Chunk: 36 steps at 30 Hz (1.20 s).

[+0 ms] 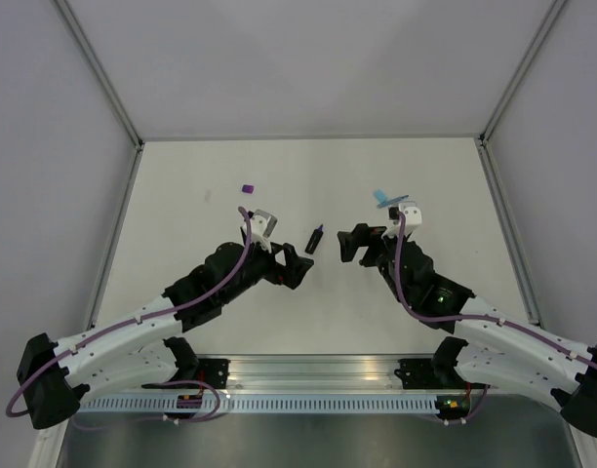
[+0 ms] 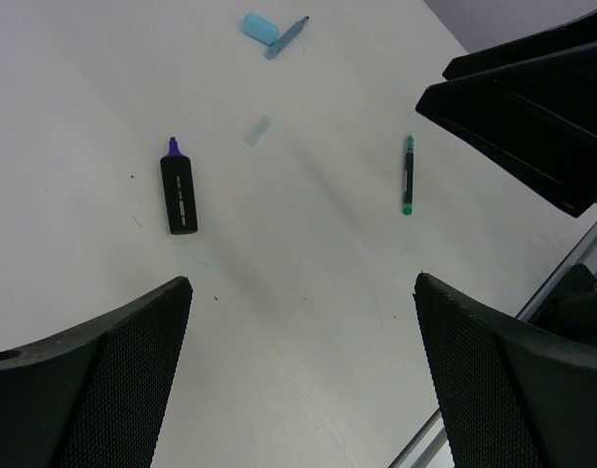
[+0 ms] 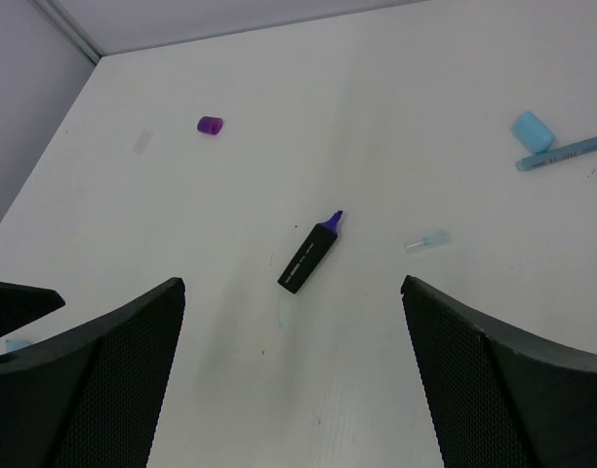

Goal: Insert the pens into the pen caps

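Note:
The stubby black marker with a purple tip lies on the white table between my two grippers; it also shows in the left wrist view and the right wrist view. The purple cap lies far left of it. A short chunky light-blue piece and the thin blue pen lie together at the far right. A thin dark pen with green ends lies near the right gripper. My left gripper and right gripper are both open and empty.
A small clear cap lies right of the marker, and it also shows in the left wrist view. Another clear cap lies left of the purple cap. Grey walls enclose the table. A metal rail runs along the near edge.

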Tool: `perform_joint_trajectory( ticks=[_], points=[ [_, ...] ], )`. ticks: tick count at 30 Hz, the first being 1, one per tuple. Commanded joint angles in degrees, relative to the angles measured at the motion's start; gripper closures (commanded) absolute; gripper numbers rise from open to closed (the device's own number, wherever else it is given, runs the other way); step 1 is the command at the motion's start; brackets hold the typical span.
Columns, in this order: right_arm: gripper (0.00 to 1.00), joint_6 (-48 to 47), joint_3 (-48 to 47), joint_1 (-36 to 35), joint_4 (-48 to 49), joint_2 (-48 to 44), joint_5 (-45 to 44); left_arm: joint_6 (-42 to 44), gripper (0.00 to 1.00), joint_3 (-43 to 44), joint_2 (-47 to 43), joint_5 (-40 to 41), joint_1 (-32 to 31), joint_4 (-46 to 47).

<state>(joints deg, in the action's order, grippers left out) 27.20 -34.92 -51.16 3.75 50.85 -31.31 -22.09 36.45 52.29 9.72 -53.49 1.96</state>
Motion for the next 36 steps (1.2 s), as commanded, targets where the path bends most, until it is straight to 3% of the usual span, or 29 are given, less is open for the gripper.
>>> perform_joint_trajectory(
  ticks=[1, 14, 24, 26, 27, 31, 34, 36],
  points=[
    [0.02, 0.66, -0.06, 0.00, 2.05, -1.72, -2.17, 1.87, 0.00, -0.50, -1.05, -0.31, -0.38, 2.26],
    [0.02, 3.99, -5.86, 0.88, -11.12, 5.22, -17.55, 2.05, 0.00, -0.59, 2.90, 5.49, -0.38, 2.79],
    [0.07, 13.31, -9.82, 16.70, -16.40, 20.50, 0.10, 2.57, 0.00, 0.47, 5.71, 9.00, -0.38, 1.74],
    [0.08, 16.37, -10.17, 17.84, -19.81, 21.57, -2.60, 2.66, 0.00, 0.47, 5.98, 9.53, -0.38, 1.82],
    [0.13, 21.70, -11.48, 18.02, -22.27, 22.96, -8.36, 2.75, 0.00, 0.55, 6.15, 10.32, -0.38, 1.74],
    [0.23, 35.79, -17.71, 19.07, -42.00, 27.71, -17.72, 2.66, 0.00, 0.91, 6.07, 10.94, -0.38, 1.21],
    [0.24, 41.96, -21.16, 19.16, -49.17, 30.18, -17.56, 2.14, 0.00, 0.91, 5.72, 9.71, -0.38, 1.12],
    [0.25, 41.45, -18.46, 19.60, -47.01, 30.19, -12.66, 1.96, 0.00, 0.73, 5.28, 9.62, -0.38, 1.21]
  ],
)
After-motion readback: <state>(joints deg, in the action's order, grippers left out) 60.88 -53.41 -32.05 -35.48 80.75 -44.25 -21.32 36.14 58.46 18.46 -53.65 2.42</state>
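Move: For my right hand, the green pen lies about 14 cm to the right, level with it fore and aft, and some 21 cm below. From the same hand, the clear cap is about 15 cm straight ahead and the blue pen some 26 cm ahead and 13 cm right. The black pen is about 16 cm ahead and 6 cm right of my left hand and 20 cm down; the clear cap is 19 cm ahead and 18 cm right of it. I swing my right hand about 12 cm right and as far down, with some 5 cm forward, towards the green pen; the sinking stops before the rightward travel does. On the way I tip the fingers down about 30 degrees, turn them clockwise some 45 and close them partway. My open left hand eases down and forward about 4 cm towards the black pen, turning slightly counter-clockwise. ##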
